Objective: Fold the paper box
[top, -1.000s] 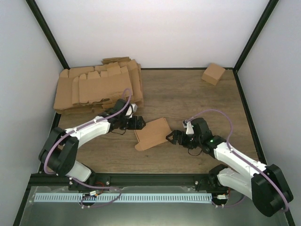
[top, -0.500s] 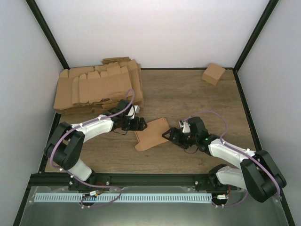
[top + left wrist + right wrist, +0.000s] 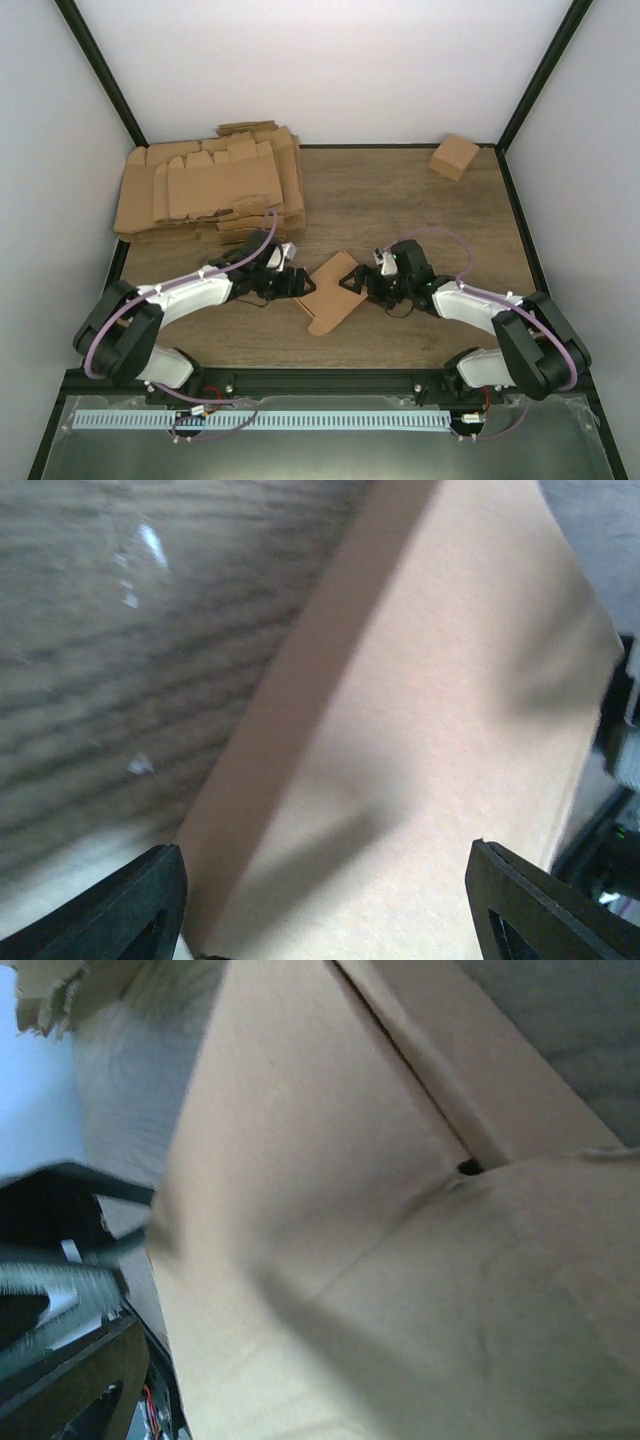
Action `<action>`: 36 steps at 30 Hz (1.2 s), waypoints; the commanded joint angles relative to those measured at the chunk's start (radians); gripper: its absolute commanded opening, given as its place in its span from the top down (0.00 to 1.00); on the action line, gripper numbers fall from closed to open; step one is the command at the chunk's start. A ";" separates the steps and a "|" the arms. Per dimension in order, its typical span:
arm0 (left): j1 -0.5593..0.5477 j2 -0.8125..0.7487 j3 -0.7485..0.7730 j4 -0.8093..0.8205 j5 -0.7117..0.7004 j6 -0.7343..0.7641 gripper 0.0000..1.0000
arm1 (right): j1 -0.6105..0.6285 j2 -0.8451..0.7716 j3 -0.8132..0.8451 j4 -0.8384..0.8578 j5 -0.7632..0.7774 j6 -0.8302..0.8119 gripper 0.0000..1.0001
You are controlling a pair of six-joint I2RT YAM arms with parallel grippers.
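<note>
The paper box (image 3: 333, 293) is a brown cardboard piece with crease lines, lying partly raised in the middle of the table between my two grippers. My left gripper (image 3: 299, 283) meets its left end. In the left wrist view the paper box (image 3: 420, 730) fills the space between the fingertips (image 3: 150, 900), and my left gripper (image 3: 325, 865) is open across its width. My right gripper (image 3: 358, 283) is open at the box's right edge. Close to that wrist camera, the creased cardboard (image 3: 400, 1260) hides most of the jaws; one finger (image 3: 80, 1385) shows at lower left.
A thick pile of brown cardboard blanks (image 3: 205, 190) covers the back left of the table. A small cube-like carton (image 3: 453, 156) stands in the back right corner. White walls and black frame posts (image 3: 100, 75) enclose the wooden table (image 3: 400, 210).
Both grippers have closed in on the paper box from either side. The box has turned, its near end swinging toward the table's front. The left jaws have narrowed a little.
</note>
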 commanded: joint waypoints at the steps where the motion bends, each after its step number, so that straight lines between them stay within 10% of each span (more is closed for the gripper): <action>1: -0.063 -0.077 -0.036 0.047 0.003 -0.097 0.21 | -0.005 0.045 0.104 -0.002 0.028 -0.084 0.00; 19: -0.068 -0.124 0.026 -0.050 -0.157 -0.046 0.20 | -0.031 -0.006 0.095 -0.141 0.087 -0.183 0.00; 27: -0.001 -0.015 0.088 0.024 -0.007 0.077 0.49 | -0.061 -0.088 0.042 -0.136 0.018 -0.226 0.00; 36: 0.011 0.099 0.101 0.098 0.056 0.103 0.56 | -0.110 -0.145 -0.049 -0.052 -0.096 -0.204 0.00</action>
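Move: Just to the left hand's right lies the folded paper box: its middle is about 6 cm to the right, 1 cm back and 3 cm lower. From the right hand that middle is roughly 3 cm to the left, 1 cm back and 3 cm below. The box's end flap sticks out about 9 cm back and 3 cm to the right of the left hand; the cardboard pile is centred some 22 cm ahead and 20 cm to the left of that hand. Turning the paper box counter-clockwise between them, the left hand sweeps about 3 cm back along its left side while the right goes 3 cm forward. Then both reverse: the left swings some 5 cm forward, 2 cm above its start, half-closing its fingers over the box's left edge; the wide-open right draws back 3 cm and over 3 cm to its right. ##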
